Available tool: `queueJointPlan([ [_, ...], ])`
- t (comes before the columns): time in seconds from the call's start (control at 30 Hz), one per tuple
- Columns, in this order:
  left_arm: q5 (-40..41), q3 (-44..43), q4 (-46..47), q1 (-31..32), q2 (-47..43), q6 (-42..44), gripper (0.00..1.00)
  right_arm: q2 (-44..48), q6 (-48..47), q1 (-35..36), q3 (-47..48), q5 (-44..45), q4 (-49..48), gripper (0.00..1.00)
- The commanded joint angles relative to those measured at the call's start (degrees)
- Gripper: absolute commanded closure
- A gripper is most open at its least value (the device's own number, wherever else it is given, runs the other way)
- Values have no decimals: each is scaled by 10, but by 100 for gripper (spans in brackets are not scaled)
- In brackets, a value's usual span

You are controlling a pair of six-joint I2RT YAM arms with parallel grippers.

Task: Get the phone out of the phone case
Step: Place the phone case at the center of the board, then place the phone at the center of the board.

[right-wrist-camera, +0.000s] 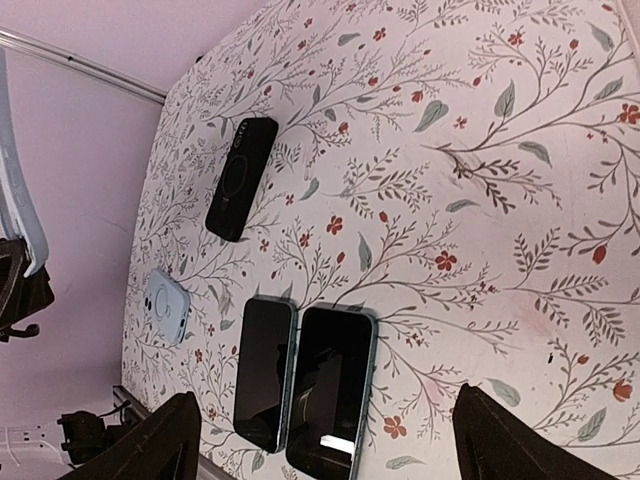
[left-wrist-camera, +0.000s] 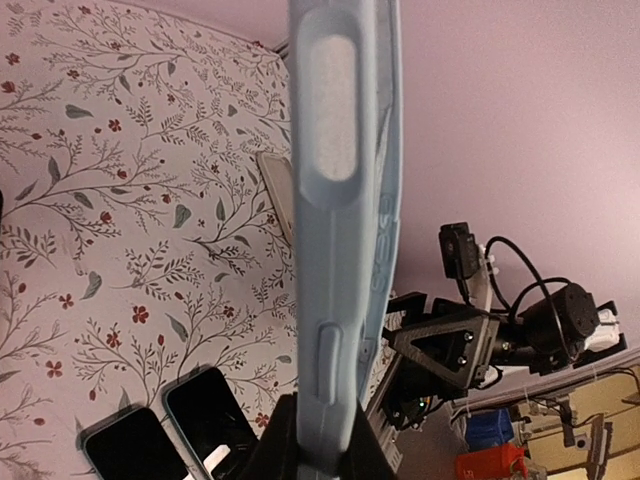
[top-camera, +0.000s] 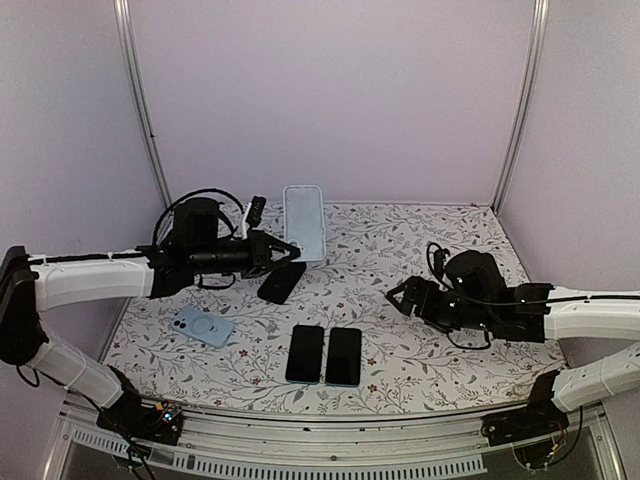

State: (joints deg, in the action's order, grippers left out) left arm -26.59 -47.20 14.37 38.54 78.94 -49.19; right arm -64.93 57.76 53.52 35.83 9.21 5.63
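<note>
My left gripper [top-camera: 285, 248] is shut on the lower end of a light blue phone case [top-camera: 303, 222], holding it upright above the back of the table. In the left wrist view the case [left-wrist-camera: 340, 170] rises edge-on from between the fingers of the left gripper [left-wrist-camera: 320, 452]. Its face shows pale, with no dark screen. Two phones [top-camera: 305, 353] [top-camera: 343, 356] lie face up side by side near the front edge, also seen as phones [right-wrist-camera: 265, 370] [right-wrist-camera: 330, 390] in the right wrist view. My right gripper [top-camera: 400, 298] [right-wrist-camera: 335, 445] hangs open to their right, holding nothing.
A black case [top-camera: 282, 282] [right-wrist-camera: 240, 178] lies back up under the held case. Another light blue case [top-camera: 202, 326] [right-wrist-camera: 167, 305] lies back up at the front left; whether a phone is inside it I cannot tell. Walls close off the back and both sides of the floral table [top-camera: 400, 250].
</note>
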Motion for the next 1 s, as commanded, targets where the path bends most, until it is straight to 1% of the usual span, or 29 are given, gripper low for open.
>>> queueJointPlan([
  [0.0, 2, -49, 61, 22, 74, -37, 100, 7, -89, -43, 51, -12, 47, 11],
  [0.13, -13, -96, 87, 32, 167, -71, 100, 7, -128, -89, 72, -19, 65, 12],
  [0.23, -29, -150, 91, 42, 245, -90, 100, 8, -158, -122, 80, -27, 66, 12],
  [0.47, -43, -281, 84, 67, 383, -125, 100, -41, -222, -186, 113, -66, 69, 13],
  [0.67, -58, -412, 57, 88, 500, -150, 100, -67, -255, -206, 135, -69, 74, 14],
  [0.83, -67, -517, 32, 105, 590, -164, 100, -61, -271, -211, 137, -65, 86, 14],
  [0.97, -58, -605, -3, 119, 657, -168, 100, -49, -282, -214, 137, -62, 103, 14],
])
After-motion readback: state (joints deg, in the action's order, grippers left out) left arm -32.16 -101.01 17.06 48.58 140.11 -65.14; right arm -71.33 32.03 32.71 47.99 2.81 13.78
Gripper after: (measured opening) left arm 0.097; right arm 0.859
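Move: The left hand already grips the light blue case by a corner; the beige case lies about 37 cm to its right, 10 cm farther out and 22 cm lower. The black phone is 5 cm left, 10 cm ahead of that hand; the right loose phone 9 cm right, 11 cm back, both similarly low. From the right hand, the light blue case is some 20 cm left, 8 cm ahead and 13 cm higher, the beige case 15 cm right, 16 cm ahead and 15 cm lower. Rightward and down, the left arm sweeps the gripped light blue case towards the beige case, some 22 cm across, with a smaller forward reach, its wrist tipping down about 20 degrees. The empty right hand goes forward and to its right, rises slightly, and rolls left side down; it eases to a stop close to the light blue case, fingers staying open. ##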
